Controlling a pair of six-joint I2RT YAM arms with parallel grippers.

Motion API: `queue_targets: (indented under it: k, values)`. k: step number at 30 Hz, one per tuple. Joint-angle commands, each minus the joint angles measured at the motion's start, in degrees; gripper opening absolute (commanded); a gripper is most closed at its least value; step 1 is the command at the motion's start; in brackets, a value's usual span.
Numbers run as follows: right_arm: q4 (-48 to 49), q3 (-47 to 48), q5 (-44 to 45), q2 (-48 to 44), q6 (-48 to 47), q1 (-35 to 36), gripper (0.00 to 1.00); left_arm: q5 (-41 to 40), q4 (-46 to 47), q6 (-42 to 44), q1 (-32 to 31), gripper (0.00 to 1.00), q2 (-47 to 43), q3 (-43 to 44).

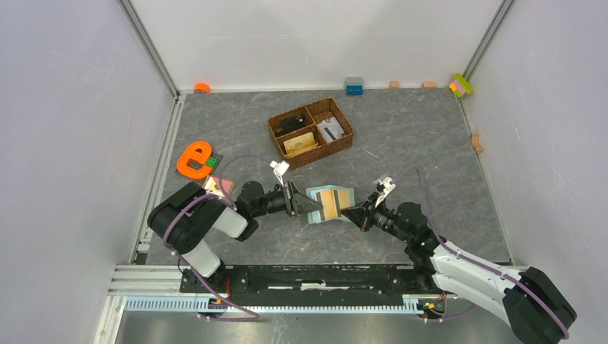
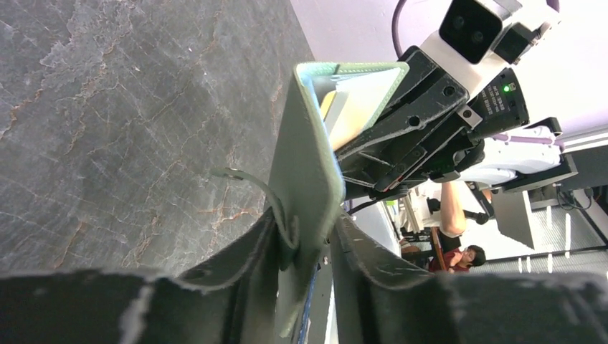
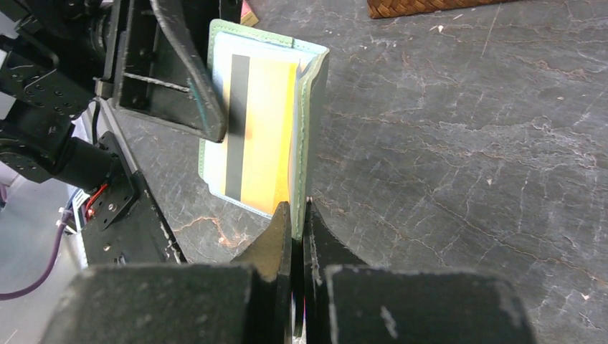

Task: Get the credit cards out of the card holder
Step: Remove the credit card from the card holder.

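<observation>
The card holder [image 1: 346, 195] hangs open between my two grippers just above the table, sage-green outside [image 2: 307, 165] and pale blue inside [image 3: 217, 107]. A tan-orange credit card [image 1: 331, 204] with a dark stripe sits in its slot [image 3: 267, 129]. My left gripper [image 1: 313, 204] straddles the left flap, its jaws [image 2: 308, 236] closing on both faces, one finger [image 3: 193, 93] lying over the card's stripe. My right gripper [image 1: 350, 213] is shut on the right flap's edge [image 3: 298, 215]. A pinkish-brown card [image 1: 219, 185] lies on the table beside the left arm.
A brown wicker divided basket [image 1: 344, 140] with small items stands behind the grippers. An orange letter-e shape [image 1: 192, 160] lies at the left. Small blocks [image 1: 353, 86] line the back wall, and a colourful one [image 1: 461, 85] sits in the back right corner.
</observation>
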Motion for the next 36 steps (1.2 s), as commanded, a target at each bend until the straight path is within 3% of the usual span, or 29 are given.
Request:
queue_targets:
  k: [1,4,7,9,16,23,30,32,36]
  values:
    - [5.9,-1.3,-2.7,-2.0,0.8,0.0,0.0,0.9,0.2,2.5,0.1,0.3,0.5,1.9]
    - [5.5,-1.7,-2.4,-3.3,0.5,0.0,0.02,1.0,-0.3,2.8,0.2,0.14,0.0,1.9]
    - [3.3,-1.7,0.3,-4.6,-0.9,0.0,0.15,0.9,-2.2,3.8,0.2,0.07,-1.2,2.0]
    - [1.0,-1.6,3.1,-5.5,-2.4,0.0,0.25,0.7,-3.6,4.5,0.2,0.06,-2.4,1.9]
    - [-5.6,-3.9,15.5,-14.2,-7.2,0.0,0.43,-0.1,-9.6,7.6,0.2,0.05,-8.2,1.5]
    - [-2.8,-8.2,8.5,-23.5,-7.1,0.0,0.47,-2.0,-16.7,11.1,0.2,0.04,-12.3,1.8]
    - [-0.3,-9.9,4.7,-26.7,-5.5,0.0,0.53,-2.8,-18.1,11.4,0.2,0.02,-12.9,1.8]
    - [2.7,-10.7,2.4,-25.0,-4.6,0.0,0.58,-2.3,-17.2,11.3,0.1,0.02,-13.2,1.7]
    - [10.5,-9.3,-5.8,-13.9,-2.2,0.0,0.58,0.5,-10.6,9.0,0.1,0.02,-12.7,0.9]
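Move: The open card holder, pinched by the right fingers, has its middle about 3 cm right of the left hand and 1 cm ahead, roughly at hand height; from the right hand it lies some 3 cm left and 2 cm ahead. The basket stands about 21 cm ahead of the left hand and 2 cm left, some 9 cm lower. A pink card box lies roughly 29 cm left of the left hand and 5 cm ahead, about 11 cm lower. Staying nearly in place, the half-open left fingers close on the card holder's left edge and then keep hold. The right fingers open to let go of it, the hand backing off about 3.5 cm to the right and slightly forward, then rising some 7 cm while drawing back a little, its fingertips tilting up about 20 degrees. ##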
